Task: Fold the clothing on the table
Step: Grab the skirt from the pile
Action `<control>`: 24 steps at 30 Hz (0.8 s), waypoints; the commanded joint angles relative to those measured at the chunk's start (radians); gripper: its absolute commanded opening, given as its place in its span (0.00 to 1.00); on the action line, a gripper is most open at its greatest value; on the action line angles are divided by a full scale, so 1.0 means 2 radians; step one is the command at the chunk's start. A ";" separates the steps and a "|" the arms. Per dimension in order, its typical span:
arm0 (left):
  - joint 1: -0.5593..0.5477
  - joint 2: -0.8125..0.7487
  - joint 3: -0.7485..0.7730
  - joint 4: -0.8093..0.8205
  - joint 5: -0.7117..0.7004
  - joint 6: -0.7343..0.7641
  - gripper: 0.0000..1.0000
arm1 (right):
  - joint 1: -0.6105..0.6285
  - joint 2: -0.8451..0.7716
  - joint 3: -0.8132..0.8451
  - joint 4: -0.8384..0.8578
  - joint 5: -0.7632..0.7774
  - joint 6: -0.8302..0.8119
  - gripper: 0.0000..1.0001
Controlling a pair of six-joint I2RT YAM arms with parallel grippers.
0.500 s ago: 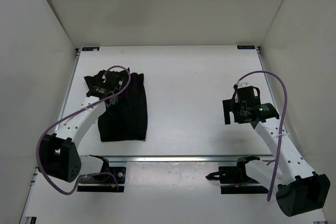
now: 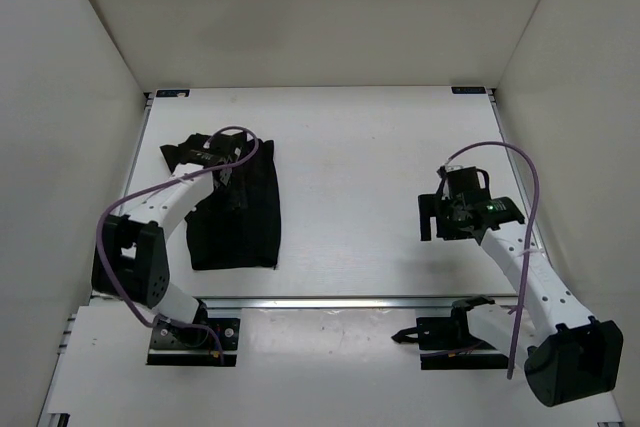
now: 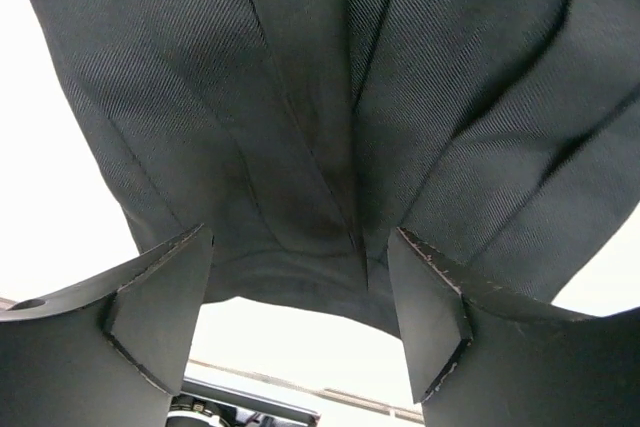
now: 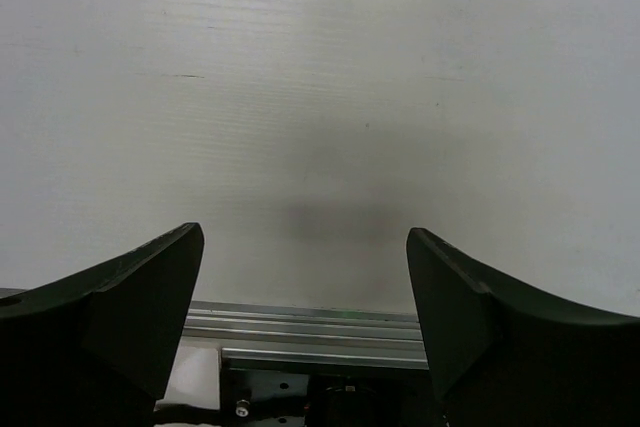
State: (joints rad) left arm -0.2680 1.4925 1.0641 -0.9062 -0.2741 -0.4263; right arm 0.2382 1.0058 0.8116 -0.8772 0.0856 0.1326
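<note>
The clothing (image 2: 248,229) is a black pleated garment lying flat on the left part of the white table (image 2: 360,167). My left gripper (image 2: 198,154) hovers over the middle of the garment's far part. In the left wrist view the pleated clothing (image 3: 330,97) fills the top and its edge runs between the spread fingers (image 3: 160,307). The left gripper (image 3: 300,319) is open with nothing pinched. My right gripper (image 2: 438,215) hangs open over bare table at the right, far from the garment. The right wrist view shows the right gripper (image 4: 305,297) with only white tabletop between its fingers.
White walls (image 2: 70,97) enclose the table on three sides. A metal rail (image 2: 340,301) runs along the near edge, also seen as the rail (image 4: 300,327) below the right fingers. The arm base mounts (image 2: 195,339) sit in front of it. Purple cables (image 2: 520,162) loop off both arms.
The left arm has drawn its elbow and shoulder link in toward the garment while its gripper has moved right, over the middle of the garment's far part. The right gripper has shifted slightly left and nearer.
</note>
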 commanded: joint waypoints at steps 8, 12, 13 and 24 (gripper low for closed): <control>-0.039 0.078 0.015 -0.021 -0.031 -0.001 0.83 | -0.039 -0.024 -0.008 0.019 -0.053 0.001 0.79; -0.049 0.095 0.002 -0.028 -0.013 0.005 0.43 | -0.051 -0.021 -0.006 0.020 -0.062 -0.003 0.80; -0.042 0.102 0.009 -0.032 0.000 0.011 0.20 | -0.051 -0.023 -0.005 0.019 -0.060 -0.003 0.81; -0.108 0.331 0.676 -0.136 0.168 -0.022 0.00 | -0.076 -0.032 -0.007 0.025 -0.083 0.010 0.79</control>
State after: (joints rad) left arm -0.4625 2.0922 1.9121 -1.1431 -0.0841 -0.4137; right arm 0.0975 0.9539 0.7864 -0.8505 -0.0559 0.1356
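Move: The skirt is spread almost straight under the open left hand: its middle is about 1 cm ahead, 3 cm to the right and 6 cm below. Its near hem lies about 10 cm back and 3 cm to the right; a crumpled part is roughly 12 cm ahead and 5 cm to the left. The table's near rail is some 19 cm back and 3 cm to the right. From the right hand, the skirt's middle is about 47 cm to the left, 5 cm ahead and 8 cm lower. The left fingers pinch a fold of the skirt, shutting from wide open as the hand sinks about 5 cm onto the cloth and draws back a little. With the grip kept, the hand then sweeps fast forward and to the right, some 14 cm each way, while rising about 7 cm and turning some 15 degrees clockwise. ##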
